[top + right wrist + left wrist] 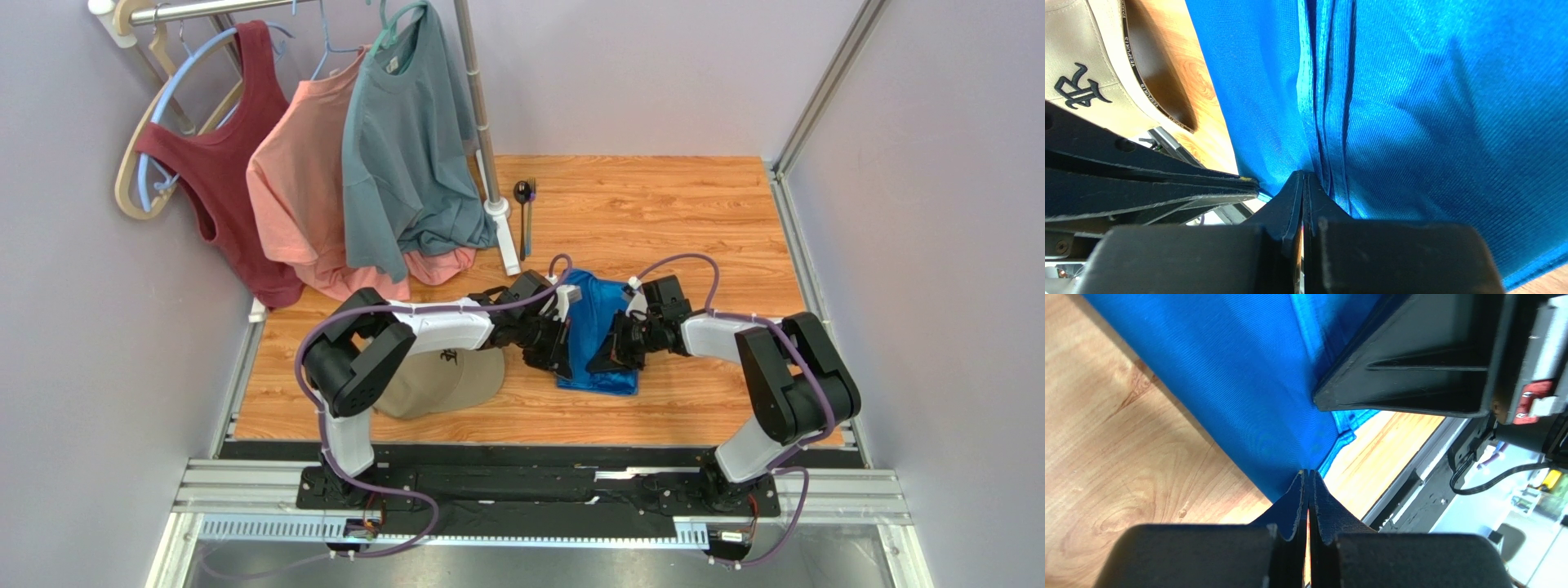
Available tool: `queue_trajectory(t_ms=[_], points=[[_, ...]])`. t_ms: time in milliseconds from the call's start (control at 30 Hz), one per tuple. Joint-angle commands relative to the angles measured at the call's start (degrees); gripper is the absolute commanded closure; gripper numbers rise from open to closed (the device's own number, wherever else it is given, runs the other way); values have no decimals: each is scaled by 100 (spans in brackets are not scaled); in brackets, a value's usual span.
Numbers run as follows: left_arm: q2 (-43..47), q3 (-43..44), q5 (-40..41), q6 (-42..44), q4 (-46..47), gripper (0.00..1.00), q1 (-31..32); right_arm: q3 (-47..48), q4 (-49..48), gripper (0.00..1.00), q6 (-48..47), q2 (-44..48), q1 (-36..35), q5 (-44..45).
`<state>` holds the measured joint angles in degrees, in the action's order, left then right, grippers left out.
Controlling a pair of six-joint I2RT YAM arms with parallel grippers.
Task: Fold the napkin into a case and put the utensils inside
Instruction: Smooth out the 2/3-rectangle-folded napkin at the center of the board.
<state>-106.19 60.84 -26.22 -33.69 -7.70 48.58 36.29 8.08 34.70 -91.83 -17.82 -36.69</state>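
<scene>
The bright blue napkin (pixel 597 321) lies folded into a flat rectangle on the wooden table, between my two grippers. My left gripper (pixel 552 352) is shut on the napkin's near corner, and the cloth (pixel 1247 386) draws to a point at its tips (pixel 1310 474). My right gripper (pixel 616 352) is shut on a pleated edge of the napkin (pixel 1425 110), fingertips together (pixel 1303 176). The two grippers are very close; the right one's fingers (pixel 1413 367) loom in the left wrist view. The utensils (pixel 525 214), a black-bowled spoon and a fork, lie together at the far side beside the rack post.
A tan cap (pixel 439 380) (pixel 1082 61) sits just left of the napkin, under my left arm. A clothes rack with a maroon top, a pink shirt and a grey-teal T-shirt (pixel 405 147) hangs at the back left; its white post (pixel 505 239) stands near the utensils. The black front rail (pixel 528 456) borders the table.
</scene>
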Motion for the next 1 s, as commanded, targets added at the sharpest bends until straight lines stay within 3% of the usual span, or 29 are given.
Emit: queue_trajectory(t_ms=[0,133,333,500,700,967], points=[[-121,-300,45,-286,112,100,-41,36,300,100,-288,-80,-2,373],[-156,-818,257,-489,252,100,-138,-26,317,100,-288,-19,-2,382],[326,-224,-15,107,-151,100,-120,176,475,100,-332,86,-2,267],[328,743,-51,187,-617,98,-313,1097,809,100,-411,-1,112,294],[-489,1860,90,231,-1048,100,-533,2546,1282,100,-578,-632,279,662],[-894,1686,134,-67,-627,100,-533,3612,1451,100,-640,-1398,271,768]])
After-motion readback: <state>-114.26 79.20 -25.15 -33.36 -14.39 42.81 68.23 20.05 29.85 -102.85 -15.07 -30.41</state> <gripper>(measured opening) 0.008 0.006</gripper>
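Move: The napkin's middle lies about 7 cm ahead and 6 cm right of the left hand, some 2 cm below. From the right hand, which is down on the near part of the napkin, that middle is about 6 cm ahead and 1 cm right, 1 cm below. The cap sits roughly 22 cm left of the left hand, level with it; the spoon lies some 27 cm ahead and 7 cm left of the left hand. Left dips briefly, then both shut hands lift forward towards the napkin's far end, right 14 cm, left 9. ##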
